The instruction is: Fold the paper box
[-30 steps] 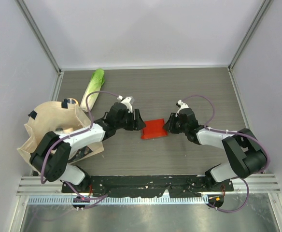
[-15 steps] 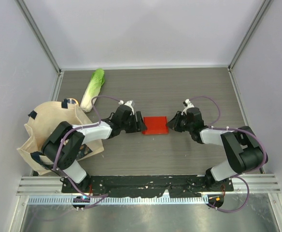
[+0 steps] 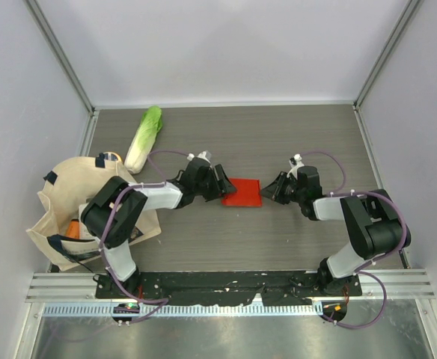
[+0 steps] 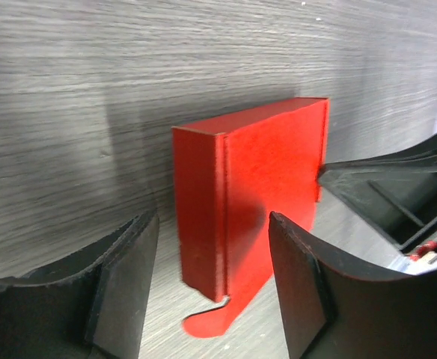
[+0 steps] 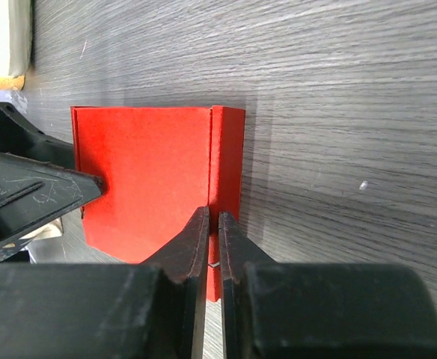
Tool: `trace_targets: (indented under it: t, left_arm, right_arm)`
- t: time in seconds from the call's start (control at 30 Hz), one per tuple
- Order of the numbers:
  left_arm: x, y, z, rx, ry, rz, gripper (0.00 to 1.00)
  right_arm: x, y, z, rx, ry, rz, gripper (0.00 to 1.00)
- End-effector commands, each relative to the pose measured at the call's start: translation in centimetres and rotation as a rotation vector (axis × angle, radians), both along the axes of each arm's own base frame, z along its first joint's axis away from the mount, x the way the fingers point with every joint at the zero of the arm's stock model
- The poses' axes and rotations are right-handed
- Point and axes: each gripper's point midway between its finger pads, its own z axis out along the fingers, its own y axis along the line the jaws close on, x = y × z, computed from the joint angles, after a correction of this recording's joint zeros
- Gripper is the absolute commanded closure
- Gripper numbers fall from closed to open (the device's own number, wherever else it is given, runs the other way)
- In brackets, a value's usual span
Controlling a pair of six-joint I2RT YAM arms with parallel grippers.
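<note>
The red paper box (image 3: 242,192) lies in the middle of the table, folded into a flat rectangular shape with a rounded flap sticking out at one end. My left gripper (image 3: 222,184) is at its left end, open. In the left wrist view the paper box (image 4: 256,187) stands between the fingers (image 4: 125,277) and touches neither. My right gripper (image 3: 275,190) is at the right end. In the right wrist view my right gripper (image 5: 212,221) is pinched shut on a thin edge of the paper box (image 5: 147,179).
A napa cabbage (image 3: 144,137) lies at the back left. A beige tote bag (image 3: 72,196) slumps at the left edge with something orange inside it. Grey walls close the table in on three sides.
The left gripper has moved down and in over the box's left end, and the right one slightly outward. The box has shifted slightly back and straightened. The right jaws have closed onto its edge, and the left jaws have widened a little.
</note>
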Motion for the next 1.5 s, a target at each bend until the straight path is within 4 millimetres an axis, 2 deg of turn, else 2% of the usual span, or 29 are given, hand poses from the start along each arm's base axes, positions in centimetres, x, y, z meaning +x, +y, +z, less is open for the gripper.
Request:
trace_targets:
  t: [0.0,0.1,0.13,0.17,0.27,0.3,0.33,0.37,0.43,0.47,0.53,0.57,0.6,0.63,0.7,0.73,0.8,0.83,0.87,0.9,0.93,0.97,1.0,1.07,1.1,1.13,1.27,1.37,1.47]
  left_arm:
    - [0.9,-2.8,2.6,-0.188,-0.004,-0.014,0.38]
    - [0.6,-3.9,3.3,-0.307,0.017,-0.010,0.47]
    - [0.0,-3.7,3.0,-0.329,0.039,-0.014,0.54]
    - [0.3,-3.7,3.6,-0.364,0.023,-0.003,0.56]
    - [-0.3,-2.6,3.7,-0.394,0.059,0.045,0.58]
    - [-0.6,-2.4,3.7,-0.387,0.069,0.044,0.61]
    - [-0.6,-2.2,4.6,-0.383,0.056,0.038,0.66]
    - [-1.2,-1.8,3.8,-0.350,0.102,0.039,0.67]
    - [-1.5,-1.8,4.8,-0.353,0.116,0.027,0.70]
    - [-2.2,-1.6,4.6,-0.344,0.156,0.018,0.72]
    - [-2.9,-0.9,4.5,-0.334,0.214,0.034,0.76]
    - [-3.2,-0.7,5.4,-0.342,0.218,0.031,0.76]
    - [-3.5,-0.4,5.6,-0.337,0.231,0.037,0.76]
    - [-4.1,0.4,5.0,-0.308,0.273,0.053,0.76]
    - [-4.3,1.2,6.5,-0.313,0.272,0.057,0.76]
    - [-4.9,1.7,6.4,-0.301,0.301,0.065,0.76]
    - [-5.5,2.3,7.9,-0.343,0.326,0.073,0.77]
    - [-5.9,2.7,8.1,-0.355,0.351,0.079,0.77]
    - [-6.3,2.9,9.0,-0.387,0.369,0.091,0.77]
    - [-6.5,3.3,9.4,-0.406,0.389,0.094,0.77]
    - [-6.8,3.5,9.6,-0.415,0.408,0.106,0.78]
    - [-7.1,3.7,9.9,-0.438,0.433,0.122,0.78]
    - [-7.4,3.8,10.9,-0.467,0.436,0.115,0.78]
    - [-8.2,4.2,11.0,-0.483,0.482,0.138,0.77]
    - [-8.5,4.3,11.7,-0.499,0.492,0.147,0.77]
    - [-8.8,4.5,11.8,-0.499,0.504,0.151,0.77]
    - [-10.1,4.8,12.2,-0.512,0.561,0.154,0.77]
    - [-10.5,4.7,12.6,-0.511,0.567,0.136,0.77]
    - [-10.6,4.7,12.8,-0.485,0.562,0.117,0.77]
  right_arm:
    - [-2.2,-1.7,-3.9,-0.079,0.133,-0.034,0.96]
    - [-2.1,-1.7,-3.7,-0.081,0.117,-0.030,0.95]
    - [-2.0,-1.6,-3.5,-0.080,0.107,-0.028,0.94]
    - [-1.9,-1.6,-3.3,-0.081,0.094,-0.024,0.91]
    - [-1.8,-1.5,-2.2,-0.112,0.040,-0.025,0.84]
    - [-1.8,-1.4,-1.9,-0.118,0.030,-0.023,0.82]
    - [-1.8,-1.3,-1.5,-0.125,0.016,-0.024,0.80]
    - [-1.6,-1.4,-0.5,-0.137,-0.016,-0.036,0.77]
    - [-1.7,-0.8,0.5,-0.160,-0.047,-0.026,0.69]
    - [-1.8,-1.1,1.3,-0.185,-0.063,-0.037,0.66]
    - [-2.0,0.0,3.2,-0.247,-0.133,-0.002,0.52]
    - [-2.8,-0.1,4.4,-0.286,-0.158,0.007,0.48]
    - [-2.0,-0.8,5.9,-0.369,-0.220,-0.036,0.43]
    - [-2.9,0.4,6.8,-0.403,-0.264,-0.004,0.37]
    - [-3.8,0.4,9.6,-0.446,-0.345,-0.015,0.34]
    - [-4.9,1.5,10.3,-0.463,-0.396,0.042,0.32]
    - [-6.2,2.7,12.0,-0.451,-0.475,0.103,0.31]
    - [-7.9,4.7,12.6,-0.452,-0.535,0.195,0.31]
    - [-8.8,5.6,13.2,-0.460,-0.577,0.238,0.31]
    - [-8.9,5.6,13.8,-0.497,-0.620,0.220,0.31]
    - [-11.0,7.5,14.2,-0.527,-0.697,0.321,0.31]
    - [-11.4,8.1,15.2,-0.553,-0.742,0.328,0.31]
    - [-12.1,8.7,15.0,-0.597,-0.771,0.358,0.30]
    - [-12.8,9.6,16.2,-0.714,-0.872,0.369,0.30]
    - [-12.8,9.8,16.3,-0.762,-0.895,0.372,0.30]
    - [-12.4,9.8,15.6,-0.853,-0.901,0.357,0.31]
    - [-12.5,10.7,15.5,-1.090,-0.999,0.334,0.30]
    - [-11.8,11.2,14.9,-1.172,-1.030,0.287,0.30]
    - [-11.7,12.0,14.4,-1.167,-1.059,0.284,0.30]
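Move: Just right of the left hand, the red paper box lies flat, its middle about 4 cm to the right, level with it fore and aft, and roughly 2 cm lower; the open fingers already straddle its left end. The lettuce lies some 17 cm ahead and 24 cm to the left of that hand, at about its height. The right hand's nearly shut tips are at the box's right end, with the box's middle about 5 cm to their left, 1 cm lower and neither ahead nor back. Easing about 2 cm right, the left hand closes on the box's left end, pinching it across its thickness, then lifts it some 11 cm while drawing back and a little left, rolling about 40 degrees. The right hand comes off the right end, opens wide, rises and swings back and left, finally sinking slightly and rolling nearly a quarter turn, to bring its open fingers around the box's free end. ##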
